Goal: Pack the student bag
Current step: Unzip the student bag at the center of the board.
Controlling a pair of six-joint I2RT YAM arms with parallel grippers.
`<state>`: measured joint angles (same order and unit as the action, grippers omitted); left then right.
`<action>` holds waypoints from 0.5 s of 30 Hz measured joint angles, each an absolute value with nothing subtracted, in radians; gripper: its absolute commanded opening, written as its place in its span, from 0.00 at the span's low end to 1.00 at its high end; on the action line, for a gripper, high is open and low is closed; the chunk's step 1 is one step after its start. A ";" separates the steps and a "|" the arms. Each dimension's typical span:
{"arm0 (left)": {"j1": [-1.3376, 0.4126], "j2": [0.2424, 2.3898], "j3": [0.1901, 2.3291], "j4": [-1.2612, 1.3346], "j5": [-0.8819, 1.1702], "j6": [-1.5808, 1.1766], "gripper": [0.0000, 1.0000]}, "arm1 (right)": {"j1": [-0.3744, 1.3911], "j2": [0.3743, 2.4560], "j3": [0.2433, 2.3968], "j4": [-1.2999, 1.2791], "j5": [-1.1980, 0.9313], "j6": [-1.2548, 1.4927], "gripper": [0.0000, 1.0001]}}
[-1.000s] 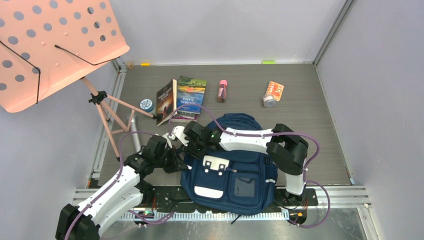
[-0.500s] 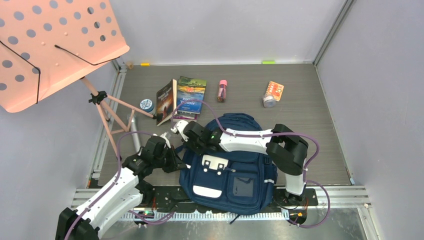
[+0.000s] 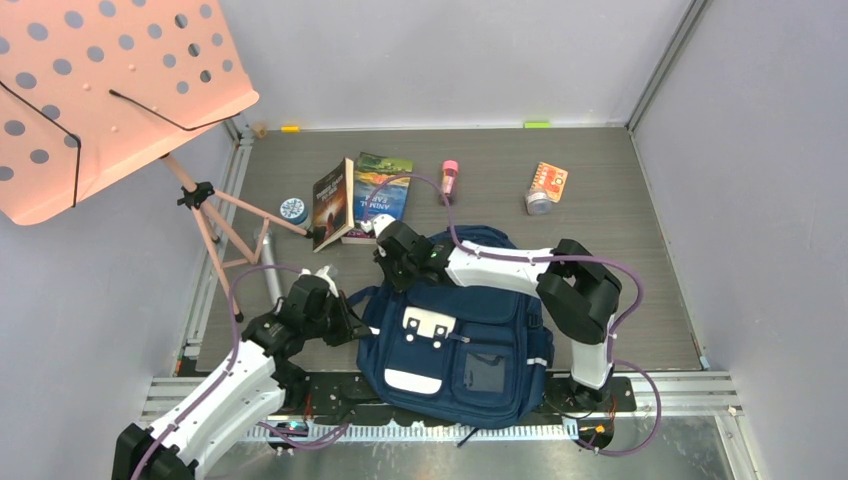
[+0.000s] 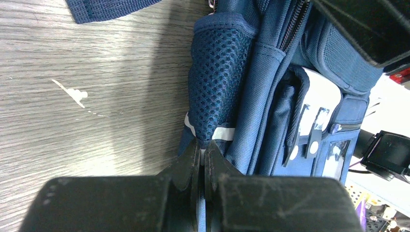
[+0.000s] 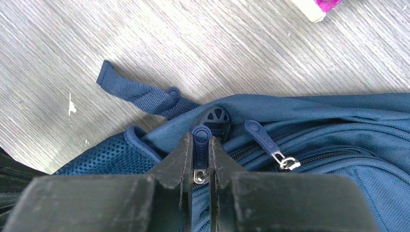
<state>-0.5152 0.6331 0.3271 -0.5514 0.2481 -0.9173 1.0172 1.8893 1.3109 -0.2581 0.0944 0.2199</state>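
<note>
The student bag [image 3: 470,330], navy blue with white patches, lies flat near the table's front edge. My left gripper [image 3: 352,330] is shut on the fabric at the bag's left side, by the mesh side pocket [image 4: 217,92]. My right gripper [image 3: 380,232] reaches over the bag's top left corner and is shut on a blue rubber zipper pull [image 5: 200,145]. A second zipper pull [image 5: 263,137] lies free just to its right on the student bag [image 5: 309,145]. A loose strap end [image 5: 138,92] rests on the table beyond the fingers.
Three books [image 3: 362,195] lie behind the bag. A pink-capped tube [image 3: 449,180] and a small jar with an orange packet [image 3: 545,188] sit farther back. A blue tape roll [image 3: 293,210] lies by the legs of a pink music stand [image 3: 110,90] on the left.
My right gripper closed on the zipper pull and moved up toward the books along the bag's top left corner. The left gripper stayed shut on the bag's side.
</note>
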 measured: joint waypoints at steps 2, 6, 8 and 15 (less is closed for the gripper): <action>-0.515 0.629 0.324 -0.551 0.245 -0.919 0.00 | 1.005 1.889 1.311 -0.254 0.083 0.240 0.01; -0.515 0.617 0.323 -0.551 0.241 -0.921 0.00 | 0.973 1.889 1.311 -0.241 0.052 0.269 0.01; -0.515 0.612 0.323 -0.559 0.243 -0.921 0.00 | 0.945 1.889 1.311 -0.230 0.053 0.271 0.01; -0.515 0.598 0.320 -0.567 0.241 -0.930 0.00 | 0.827 1.889 1.316 -0.197 -0.017 0.274 0.03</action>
<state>-0.5152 0.5976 0.3202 -0.5671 0.2405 -0.9298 0.8272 1.8893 1.3163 -0.1967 -0.0170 0.2737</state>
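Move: The right hand holds one zip pull at the bag's left edge. The second zip pull lies about 5 cm ahead and 3 cm to its right, nearly level in height. The white buckle flap is some 9 cm back and 8 cm right, and the blue book about 20 cm ahead, 3 cm left and 6 cm lower. From the left hand, at the bag's near-left side, the second pull is roughly 15 cm ahead and 10 cm right. Still pinching the zip pull, the right hand draws it along the bag's left side towards the second pull and the far-left corner: about 6.5 cm forward and 3 cm right, rising some 1 cm. It starts gently, quickens, then eases off, turning about 10 degrees clockwise. The left hand stays in place, its shut fingers keeping hold of the bag's side. ##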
